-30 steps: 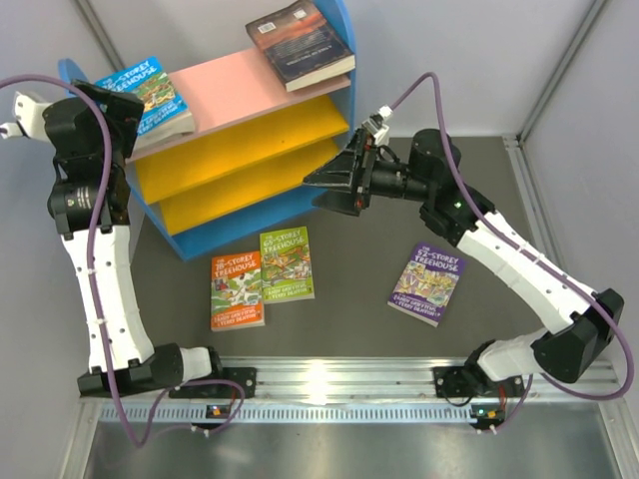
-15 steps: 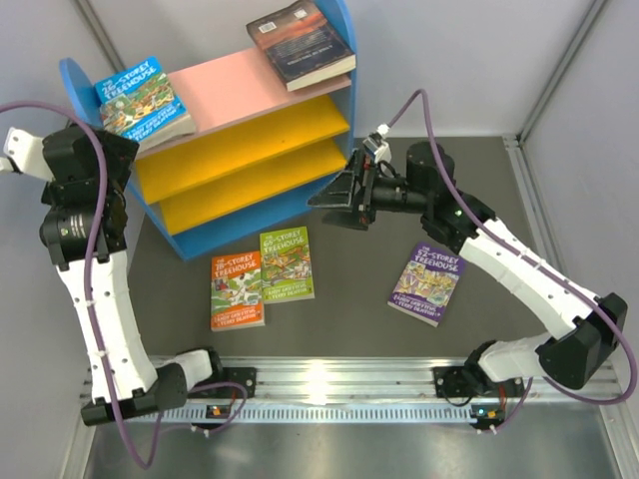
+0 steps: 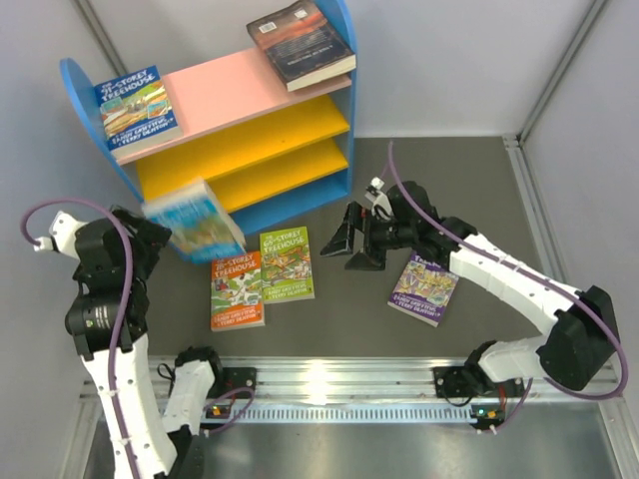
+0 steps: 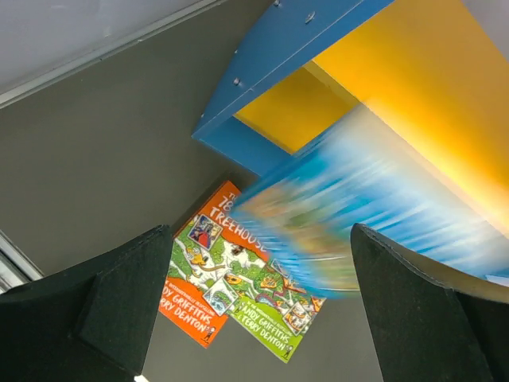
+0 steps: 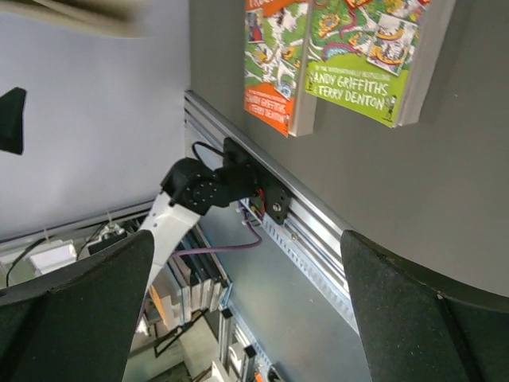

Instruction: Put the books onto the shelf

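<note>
The shelf carries a blue book at the left of its pink top board and a dark book at the right. Another blue book, motion-blurred, is in the air in front of the yellow lower boards; in the left wrist view this book shows beyond my open left gripper, not between its fingers. An orange book, a green book and a purple book lie flat on the table. My right gripper stands open and empty between the green and purple books.
The shelf's blue side panel stands close to my left gripper. An aluminium rail runs along the near table edge with both arm bases on it. Grey walls close in the left and right sides.
My left arm has drawn back from the shelf top and dropped low at the left. A blue book has come off the shelf and is now blurred in mid-air. My right gripper has descended toward the table.
</note>
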Motion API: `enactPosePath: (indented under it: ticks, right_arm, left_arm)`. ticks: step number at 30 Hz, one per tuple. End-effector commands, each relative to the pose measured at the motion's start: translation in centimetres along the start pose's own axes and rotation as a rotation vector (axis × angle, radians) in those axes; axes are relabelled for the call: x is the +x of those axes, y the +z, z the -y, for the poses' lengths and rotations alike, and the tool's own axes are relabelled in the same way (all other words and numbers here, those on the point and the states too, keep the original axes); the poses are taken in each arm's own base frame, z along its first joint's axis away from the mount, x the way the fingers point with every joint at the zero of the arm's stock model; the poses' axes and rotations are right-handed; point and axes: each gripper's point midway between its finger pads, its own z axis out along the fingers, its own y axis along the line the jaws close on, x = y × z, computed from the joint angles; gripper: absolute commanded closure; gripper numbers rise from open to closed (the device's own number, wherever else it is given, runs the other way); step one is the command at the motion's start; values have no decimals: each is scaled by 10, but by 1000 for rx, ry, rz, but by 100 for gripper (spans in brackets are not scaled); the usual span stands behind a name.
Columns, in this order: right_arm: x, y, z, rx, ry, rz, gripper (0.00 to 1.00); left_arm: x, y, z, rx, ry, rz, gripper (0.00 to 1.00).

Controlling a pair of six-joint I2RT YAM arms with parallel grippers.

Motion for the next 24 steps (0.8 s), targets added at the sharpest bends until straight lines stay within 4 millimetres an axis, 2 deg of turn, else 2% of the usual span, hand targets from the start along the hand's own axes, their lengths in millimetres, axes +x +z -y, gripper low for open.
enactPosePath:
  ticks: [1,4,6,8,10,11,12,14,15,16,17,18,19,21,22,24]
  right_arm:
    - [-8,2,4,-2,-49,28,0]
    - [-14,12,4,-10,-53,34,0]
    - [-16,16,-4,-46,-62,25,0]
    - [-18,22,-19,-96,-92,12,0]
    - [-15,26,-35,-133,-129,-7,0]
    - [-10,36,-30,-122,-117,-47,0]
    - [-7,40,-30,-118,-107,-68,0]
    - [7,55,-20,-90,-79,-128,0]
    - [14,59,-15,-75,-71,-150,0]
    - [25,66,-12,-66,-79,-184,0]
    - [33,68,-13,-72,-92,-214,0]
    - [40,70,-15,-82,-114,-238,0]
    - [59,77,-12,-79,-161,-299,0]
    - [80,78,-10,-62,-205,-387,0]
    - [107,76,13,36,-193,-499,0]
    - [126,68,27,115,-182,-579,0]
  left_arm:
    - [-9,-2,10,31,48,7,1]
    - [-20,-2,29,88,37,23,2]
    - [-20,-1,35,102,13,11,3]
    - [-12,-1,35,108,11,-24,3]
    - [3,2,26,99,23,-61,1]
    - [10,3,21,94,25,-78,2]
    - [26,5,11,85,24,-113,2]
    - [52,2,12,131,-12,-207,2]
    - [74,4,0,122,-29,-261,2]
    - [89,2,-1,146,-53,-312,2]
    - [104,-7,1,198,-92,-362,1]
    - [127,1,-13,165,-104,-421,1]
    - [138,1,-19,163,-117,-448,1]
    - [160,0,-31,174,-127,-494,1]
    - [166,0,-37,166,-125,-503,1]
    - [175,0,-41,182,-105,-520,1]
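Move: The blue book is loose in mid-air, falling in front of the shelf, about 9 cm to the left hand's right, some 3 cm ahead and 5 cm lower. From that hand the orange book lies 13 cm right, 5 ahead and 32 down on the table, the green one 27 right, 12 ahead. From the right hand the blue book is 34 cm left, 2 ahead, 6 above; the green one 18 left, 11 ahead, 21 down. The blue book's landing place on the metal rail draws both open hands. The left edges forward briefly, then drops about 15 cm while swinging right and slightly back, rolling its left side down and turning clockwise. The right sinks and slides left, then pulls back, about 12 cm in all, turning counter-clockwise. Neither touches the book at the end. ##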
